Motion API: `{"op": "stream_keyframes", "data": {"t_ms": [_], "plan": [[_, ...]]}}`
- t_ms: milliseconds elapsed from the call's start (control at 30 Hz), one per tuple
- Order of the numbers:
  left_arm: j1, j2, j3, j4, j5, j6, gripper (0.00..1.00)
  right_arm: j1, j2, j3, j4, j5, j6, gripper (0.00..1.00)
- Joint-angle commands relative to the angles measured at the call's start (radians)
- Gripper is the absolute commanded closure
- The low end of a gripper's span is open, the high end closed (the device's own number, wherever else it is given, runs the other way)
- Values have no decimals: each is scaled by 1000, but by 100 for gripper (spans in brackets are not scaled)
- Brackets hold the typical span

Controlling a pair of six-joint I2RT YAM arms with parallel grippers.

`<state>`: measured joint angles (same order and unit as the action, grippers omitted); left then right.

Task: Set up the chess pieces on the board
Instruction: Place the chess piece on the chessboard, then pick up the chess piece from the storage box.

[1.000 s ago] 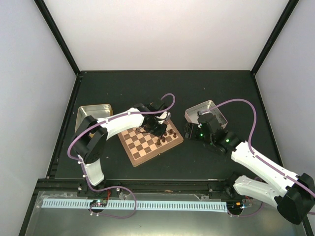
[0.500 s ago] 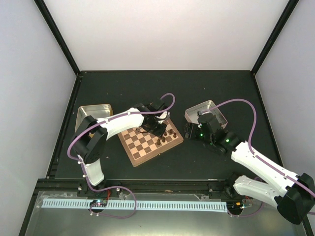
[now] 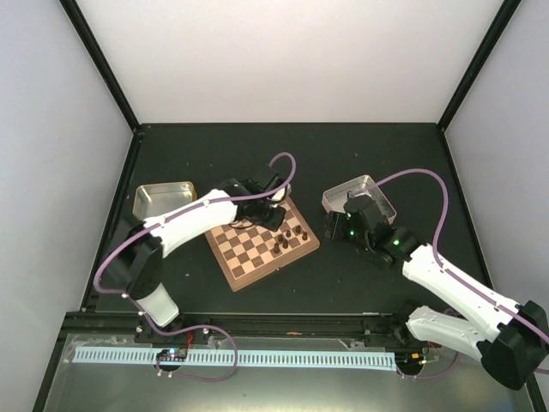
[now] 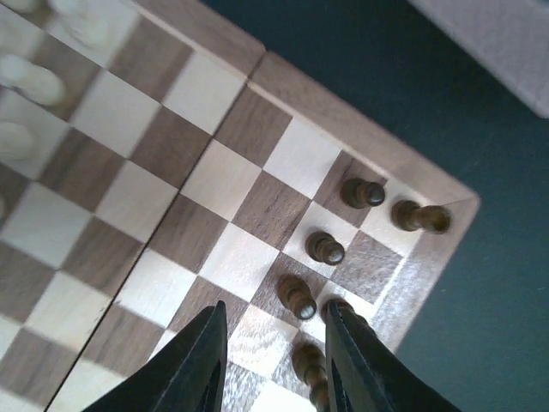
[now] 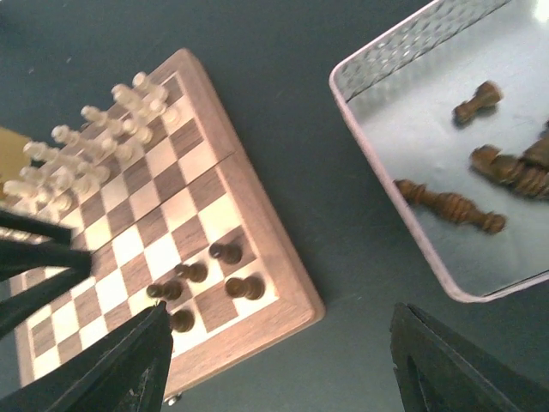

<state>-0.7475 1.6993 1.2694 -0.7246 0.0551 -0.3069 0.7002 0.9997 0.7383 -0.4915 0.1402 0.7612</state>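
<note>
The board [image 3: 276, 269] lies at mid table, with cream chess pieces [image 5: 86, 146] along its far-left side and several dark chess pieces [image 3: 290, 238] near its right corner. In the left wrist view the board's rim [image 4: 369, 142] runs across the top and dark pieces [image 4: 326, 248] stand below it. My left gripper [image 3: 271, 215] [image 4: 274, 348] hovers just above those pieces, open, holding nothing. One dark piece [image 4: 296, 296] stands between the fingertips and another is half hidden behind the right finger [image 4: 364, 369]. My right gripper [image 3: 338, 225] [image 5: 283, 360] hangs wide open over bare table between the board [image 5: 276, 257] and the tin, empty.
A silver tin [image 3: 332, 196] [image 5: 403, 232] right of the board holds several loose dark pieces [image 5: 450, 206] lying on their sides. A gold-sided tin [image 3: 163, 199] stands left of the board. Black frame posts and pale walls bound the table.
My left gripper's jaws have opened and let go of a dark piece on the board. The gripper has drawn back slightly toward the far left. The right arm has barely moved.
</note>
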Motion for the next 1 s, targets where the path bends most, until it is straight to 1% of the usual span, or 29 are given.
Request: {"op": "stream_keyframes", "data": {"t_ms": [0,67,133,233,367,467,567,667,833,967], "plan": [[8,-183,-40,53,-83,-35,64,-50,57,86,-65,119,-61,30],[17,-271,-90,121,-106,-44,59,-115,111,113,-78,100,-98,31],[29,-354,-146,188,-123,-46,57,-192,172,133,-69,65,-144,33],[45,-494,-226,300,-144,-35,53,-287,301,178,-52,34,-181,37],[57,-623,-358,478,-162,-20,47,-337,484,288,-40,31,-200,40],[69,-692,-443,587,-165,-34,40,-345,609,362,-37,46,-175,44],[74,-724,-478,609,-179,-62,38,-350,710,423,-37,60,-143,51],[77,-732,-498,618,-168,-95,38,-354,776,458,-40,99,-101,58],[78,-732,-510,626,-157,-110,37,-359,824,466,-57,183,-32,59],[79,-728,-513,634,-157,-107,37,-366,854,458,-56,171,-20,60]]}}
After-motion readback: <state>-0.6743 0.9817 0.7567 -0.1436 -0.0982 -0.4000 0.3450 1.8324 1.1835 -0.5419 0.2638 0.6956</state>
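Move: The small black pawn lying in the tray is some 16 cm ahead of the right hand, 8 cm to its right and 15 cm below. From the right hand, a long dark piece lies by the tray's left edge, about 9 cm ahead and 7 cm right, and the black corner rook stands about 5 cm ahead and 6 cm left. From the left hand, the tray pawn is roughly 12 cm ahead and 21 cm right; its just-placed pawn stands 5 cm below, 1 cm back and 1 cm right. The small black pawn in the tray draws the right hand some 15 cm forward and 12 cm down, also rightward; its fingers steepen, turn clockwise about 20 degrees and part-close, still open above the pawn. From over its already released pawn, the left hand rises about 14 cm, swings 7 cm left, tips up and opens wider. ##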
